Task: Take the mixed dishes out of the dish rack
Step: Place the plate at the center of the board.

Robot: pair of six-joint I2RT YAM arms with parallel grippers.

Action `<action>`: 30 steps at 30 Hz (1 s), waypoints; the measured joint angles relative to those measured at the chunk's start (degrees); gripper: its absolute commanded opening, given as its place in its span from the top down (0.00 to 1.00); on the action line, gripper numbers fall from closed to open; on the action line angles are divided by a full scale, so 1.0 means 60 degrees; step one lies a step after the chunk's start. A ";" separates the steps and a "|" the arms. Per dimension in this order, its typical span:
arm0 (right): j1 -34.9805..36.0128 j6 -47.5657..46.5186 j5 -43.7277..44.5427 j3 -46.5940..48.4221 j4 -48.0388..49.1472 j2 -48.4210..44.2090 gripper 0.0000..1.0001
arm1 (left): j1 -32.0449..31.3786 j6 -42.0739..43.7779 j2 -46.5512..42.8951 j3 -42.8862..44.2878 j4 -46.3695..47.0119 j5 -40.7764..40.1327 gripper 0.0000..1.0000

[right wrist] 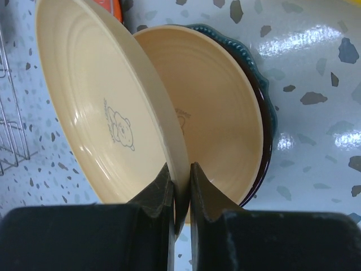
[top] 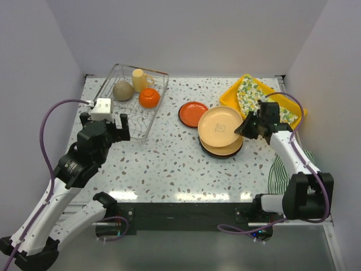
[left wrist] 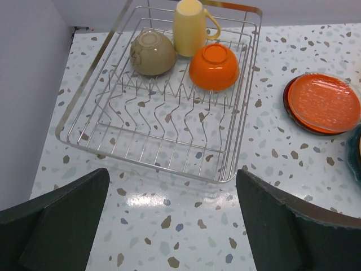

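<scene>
The dish rack stands at the back left. It holds a tan bowl, a cream mug and an orange bowl, all at its far end. My left gripper hangs open just in front of the dish rack's near rim, with nothing between its fingers. My right gripper is shut on the rim of a tan-yellow plate with a bear print, tilted up over a plate stack. That stack shows another tan plate, a dark brown rim and a teal rim.
An orange plate lies on a dark one between rack and stack. A yellow tray with a lemon-print cloth sits at the back right, behind my right gripper. A green striped cloth lies by the right arm.
</scene>
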 measured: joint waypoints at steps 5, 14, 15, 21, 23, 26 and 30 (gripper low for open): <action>-0.0288 0.0069 -0.0270 -0.0222 0.0062 0.0288 0.84 | 0.0000 0.0000 -0.0266 -0.0186 -0.0313 -0.0007 0.00; -0.0291 -0.0058 -0.0612 -0.0419 -0.0087 0.0310 0.51 | 0.0000 0.0120 -0.0382 -0.0237 -0.0412 0.0004 0.00; -0.0291 -0.0124 -0.0608 -0.0419 -0.0182 0.0310 0.50 | 0.0000 0.0142 -0.0361 -0.0259 -0.0401 0.0007 0.00; -0.0291 -0.0663 -0.0375 -0.0251 -0.0925 0.0306 0.43 | 0.0000 0.0208 -0.0277 -0.0554 -0.0364 0.0135 0.00; -0.0291 -0.0849 -0.0321 -0.0102 -0.1166 0.0288 0.40 | 0.0000 0.0229 -0.0240 -0.0605 -0.0339 0.0193 0.00; -0.0291 -0.1089 -0.0171 0.0033 -0.1399 0.0222 0.37 | 0.0000 0.0233 -0.0197 -0.0652 -0.0328 0.0280 0.00; -0.0288 -0.1359 -0.0087 0.0069 -0.1723 0.0033 0.33 | 0.0000 0.0233 -0.0178 -0.0674 -0.0266 0.0361 0.00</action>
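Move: The right gripper holds the top cream plate by its rim, tilted. The plate stack it goes onto has its centre about 7 cm to that hand's left, 1 cm ahead and 5 cm below. The red plate lies about 11 cm ahead and 18 cm left, the yellow tray about 14 cm ahead and 11 cm right. From the high, empty left gripper the stack is some 42 cm right, 8 cm ahead and 22 cm below. Lower the right gripper about 2.5 cm to bring the held cream plate down onto the stack, then open the fingers to let go of the rim. Draw the hand back some 3.5 cm in all, edging right, as the fingers tip about 8 degrees further down. Let the open left gripper sink about 3 cm near the rack. ##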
